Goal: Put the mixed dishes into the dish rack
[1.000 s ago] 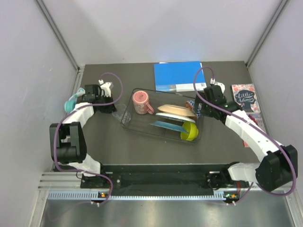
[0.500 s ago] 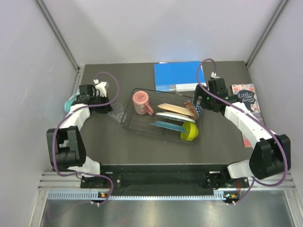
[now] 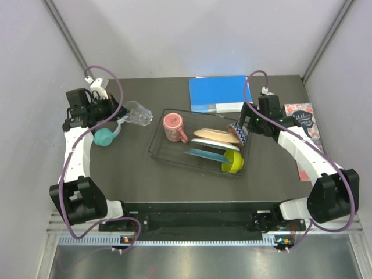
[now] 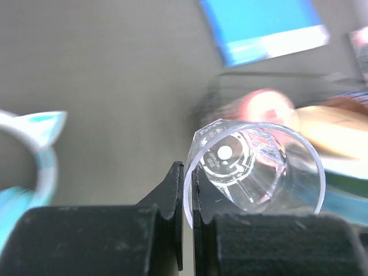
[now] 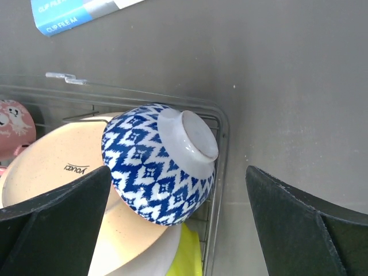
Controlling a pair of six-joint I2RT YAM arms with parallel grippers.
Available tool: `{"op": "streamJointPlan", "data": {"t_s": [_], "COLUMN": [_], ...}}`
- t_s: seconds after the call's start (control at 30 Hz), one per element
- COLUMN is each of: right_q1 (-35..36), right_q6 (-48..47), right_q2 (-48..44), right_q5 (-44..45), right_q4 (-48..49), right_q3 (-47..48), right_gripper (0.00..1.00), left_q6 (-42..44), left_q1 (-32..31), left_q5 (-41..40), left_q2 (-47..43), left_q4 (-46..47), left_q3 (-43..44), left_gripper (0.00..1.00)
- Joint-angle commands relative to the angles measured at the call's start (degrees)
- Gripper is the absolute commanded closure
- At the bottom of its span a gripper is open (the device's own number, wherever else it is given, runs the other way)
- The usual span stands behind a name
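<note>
My left gripper point(image 3: 120, 110) is shut on the rim of the clear cup point(image 3: 137, 114), which hangs on its side above the table, left of the dish rack point(image 3: 192, 164). The left wrist view shows one finger inside the clear cup point(image 4: 256, 167) and one outside, with the gripper point(image 4: 188, 192) pinching the wall. In the rack stand a pink mug point(image 3: 172, 126), a peach plate point(image 3: 215, 134), a white plate point(image 3: 209, 142), a teal plate point(image 3: 204, 154) and a yellow-green bowl point(image 3: 232, 162). My right gripper point(image 5: 178, 172) is open, its fingers wide either side of a blue-and-white patterned bowl point(image 5: 158, 172) tipped on its side in the rack against the peach plate point(image 5: 57, 172).
Teal cat-ear headphones point(image 3: 105, 136) lie on the table below the held cup. A blue book point(image 3: 218, 93) lies behind the rack. A patterned booklet point(image 3: 301, 119) lies at the right edge. Grey walls close in both sides.
The left arm has lifted the clear cup off the table and swung back to the left, uncovering the headphones. The right gripper has drawn back slightly from the rack's corner.
</note>
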Motion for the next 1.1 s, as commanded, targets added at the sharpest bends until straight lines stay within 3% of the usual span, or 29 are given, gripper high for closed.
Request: {"op": "streamJointPlan", "data": {"t_s": [0.0, 0.1, 0.2, 0.23, 0.3, 0.33, 0.37, 0.43, 0.5, 0.63, 0.67, 0.77, 1.07], "right_q1": [-0.37, 0.42, 1.56, 2.0, 3.76, 4.72, 7.6, 11.74, 17.81, 23.62, 24.67, 25.38, 25.3], "right_q6": [-1.13, -1.66, 0.43, 1.58, 6.48, 8.69, 10.97, 17.04, 18.46, 23.98, 28.0, 32.16, 37.7], "right_q2": [-3.6, -6.06, -6.94, -7.72, -8.78, -9.57, -9.84, -9.32, -7.57, -1.51, -0.53, 1.85, 5.54], "right_q5": [1.54, 0.85, -8.36, -14.65, -21.63, -26.97, -29.46, -31.85, -32.38, -36.15, -36.69, -37.66, -38.98], "right_q4": [0.89, 1.68, 4.57, 6.41, 15.79, 19.57, 28.66, 37.5, 43.94, 55.44, 62.26, 70.73, 81.57], "right_q3": [3.25, 6.93, 9.67, 9.5, 7.23, 6.17, 4.94, 1.77, 2.37, 3.18, 2.91, 2.73, 4.49], "right_gripper": [0.0, 0.0, 0.0, 0.0, 0.0, 0.0, 0.0, 0.0, 0.0, 0.0, 0.0, 0.0, 0.0], "left_q6": [-18.07, -30.28, -49.76, -60.87, -71.83, -82.32, -87.21, -98.36, -102.37, -103.96, -103.96, -103.96, -101.95], "left_q1": [-0.06, 0.03, -0.06, -0.06, -0.59, -1.11, -2.34, -3.75, -6.21, -10.6, -12.09, -13.6, -14.48], "left_q5": [14.82, 22.38, 28.45, 29.16, 30.13, 30.48, 30.57, 29.7, 28.99, 27.24, 26.71, 25.3, 24.68], "left_q2": [-0.33, -0.59, -1.12, -1.38, -1.21, -0.77, -0.16, 1.51, 2.91, 3.01, 2.92, 3.01, 3.1], "left_q4": [11.07, 17.76, 33.98, 44.31, 55.87, 60.97, 71.9, 80.49, 86.41, 87.65, 88.09, 88.18, 86.7], "left_q3": [0.0, 1.23, 0.8, -0.42, -1.75, -2.71, -3.07, -4.03, -4.04, -5.87, -6.41, -7.73, -9.84], "left_gripper": [1.0, 1.0, 1.0, 1.0, 1.0, 1.0, 1.0, 1.0, 1.0, 1.0, 1.0, 1.0, 1.0]}}
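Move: The clear glass hangs pinched in the left fingers, its middle about 6 cm right of and 2 cm below that hand. The open right gripper is some 46 cm to the left hand's right and 9 cm lower; from it the glass is about 40 cm left, level forward and 6 cm higher. The patterned bowl lies 5 cm back, 2 cm left and 10 cm below the right hand; the pink mug 4 cm back, 28 cm left, 11 cm below it. Both hands rise and converge, the left rolling the pinched glass about 60 degrees, the open right sweeping 26 cm left. ##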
